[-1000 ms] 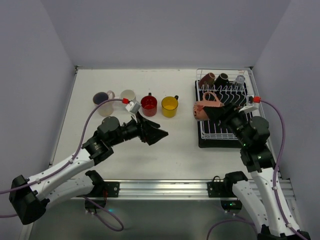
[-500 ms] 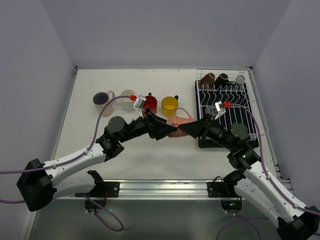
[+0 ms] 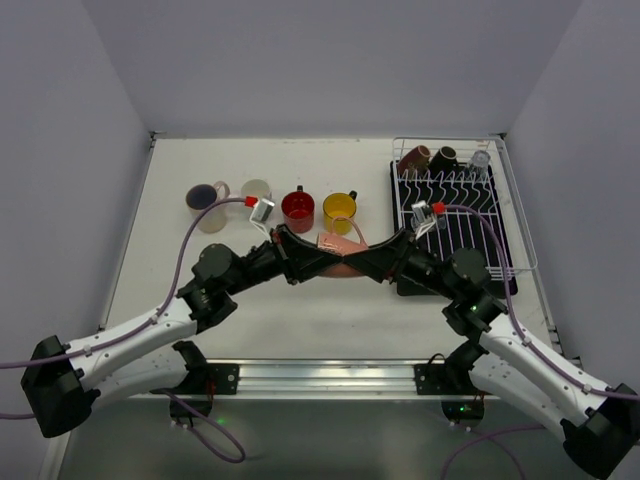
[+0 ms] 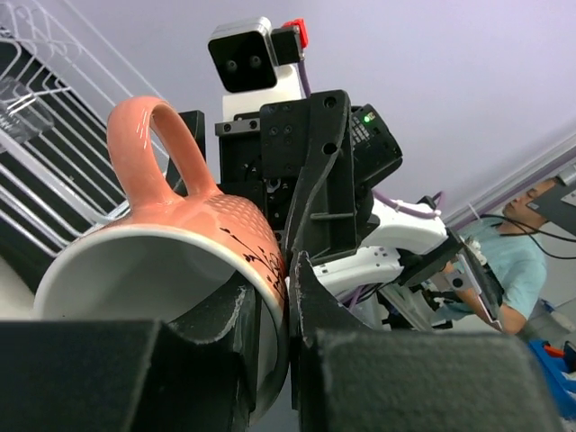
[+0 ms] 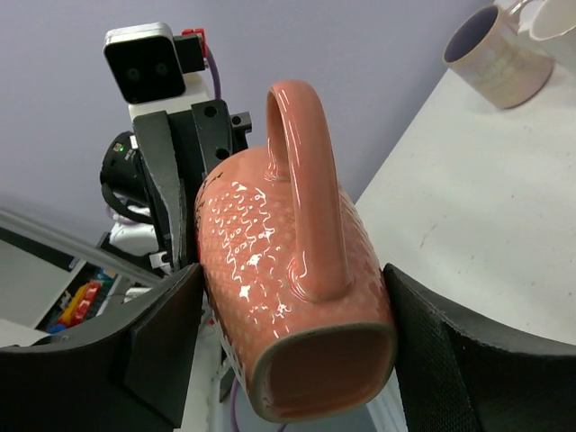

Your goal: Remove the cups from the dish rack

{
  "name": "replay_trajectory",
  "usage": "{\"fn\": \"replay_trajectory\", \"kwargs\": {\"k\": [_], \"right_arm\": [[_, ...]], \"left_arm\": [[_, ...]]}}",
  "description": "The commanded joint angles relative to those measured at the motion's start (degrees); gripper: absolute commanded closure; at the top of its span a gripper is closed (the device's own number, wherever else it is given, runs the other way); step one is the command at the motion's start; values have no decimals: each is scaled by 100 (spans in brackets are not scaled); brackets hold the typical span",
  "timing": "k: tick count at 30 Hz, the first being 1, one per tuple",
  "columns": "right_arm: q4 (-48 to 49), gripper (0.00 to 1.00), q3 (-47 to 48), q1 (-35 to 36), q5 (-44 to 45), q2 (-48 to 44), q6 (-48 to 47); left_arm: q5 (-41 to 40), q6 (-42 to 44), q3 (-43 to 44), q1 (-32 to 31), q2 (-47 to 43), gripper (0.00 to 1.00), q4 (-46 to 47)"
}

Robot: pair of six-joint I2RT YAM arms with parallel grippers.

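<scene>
A salmon-pink mug (image 3: 340, 250) hangs on its side above the table between both grippers. My left gripper (image 3: 312, 257) is shut on its rim (image 4: 270, 270), one finger inside and one outside. My right gripper (image 3: 368, 259) is shut on the mug's body near the base (image 5: 288, 270), a pad on each side, handle up. The white wire dish rack (image 3: 497, 180) on its black tray stands at the right. It holds a brown mug (image 3: 416, 156), a black mug (image 3: 443, 156) and a clear glass (image 3: 480, 158) at its far end.
Several mugs stand in a row on the table behind the grippers: pale with purple inside (image 3: 205, 198), white (image 3: 257, 190), red (image 3: 298, 207), yellow (image 3: 339, 208). White walls enclose the table on three sides.
My right gripper carried the pink mug from the rack leftward to mid-table. My left gripper moved right to meet it and closed on its rim.
</scene>
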Motion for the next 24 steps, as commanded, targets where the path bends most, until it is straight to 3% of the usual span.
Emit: {"fn": "replay_trajectory", "kwargs": {"k": [1,4,10,14,17,24], "right_arm": [[181,28,100,-21,317,-3,-19],[-249,1,258,-21,414,-82,-308],[-1198,1,469,-21,738,-328,-932],[-1987,1,548,-21,1213,-565,-1355],[-2358,1,592,-30,1486,-671,-1654],[-3009,1,601,-21,1566,-821,-2225]], "left_arm": [[-1105,994,54,10,-555,100,-1065],[-1993,1713,378,28,-934,100,-2444],[-4084,2804,1293,45,-1040,100,-5283],[-4809,2999,1889,246,-436,100,-6855],[-4757,3192,2023,807,74,100,-7316],[-4002,3763,2260,2092,954,100,-6956]]}}
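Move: Out on the table ahead, the cups stand in a row. From the left hand, which pinches the salmon mug's rim, the free spot before the row lies about 15 cm ahead, 26 cm left and 29 cm down. At that same depth, the white mug is some 33 cm ahead and 21 left, the beige mug 30 ahead and 35 left, the red cup 31 ahead and 10 left. From the right hand, the rack's glass is roughly 22 cm ahead, 23 right and 21 below. Taking over the salmon mug, the left hand keeps its rim pinch and swings it about 21 cm left, 18 cm down and 12 cm forward towards the free table before the white and beige mugs, the wrist rolling nearly 90 degrees so the fingers turn from pointing right to downward. The right fingers open wide off the mug's body, and that hand eases some 5 cm down and right, rolling slightly. ##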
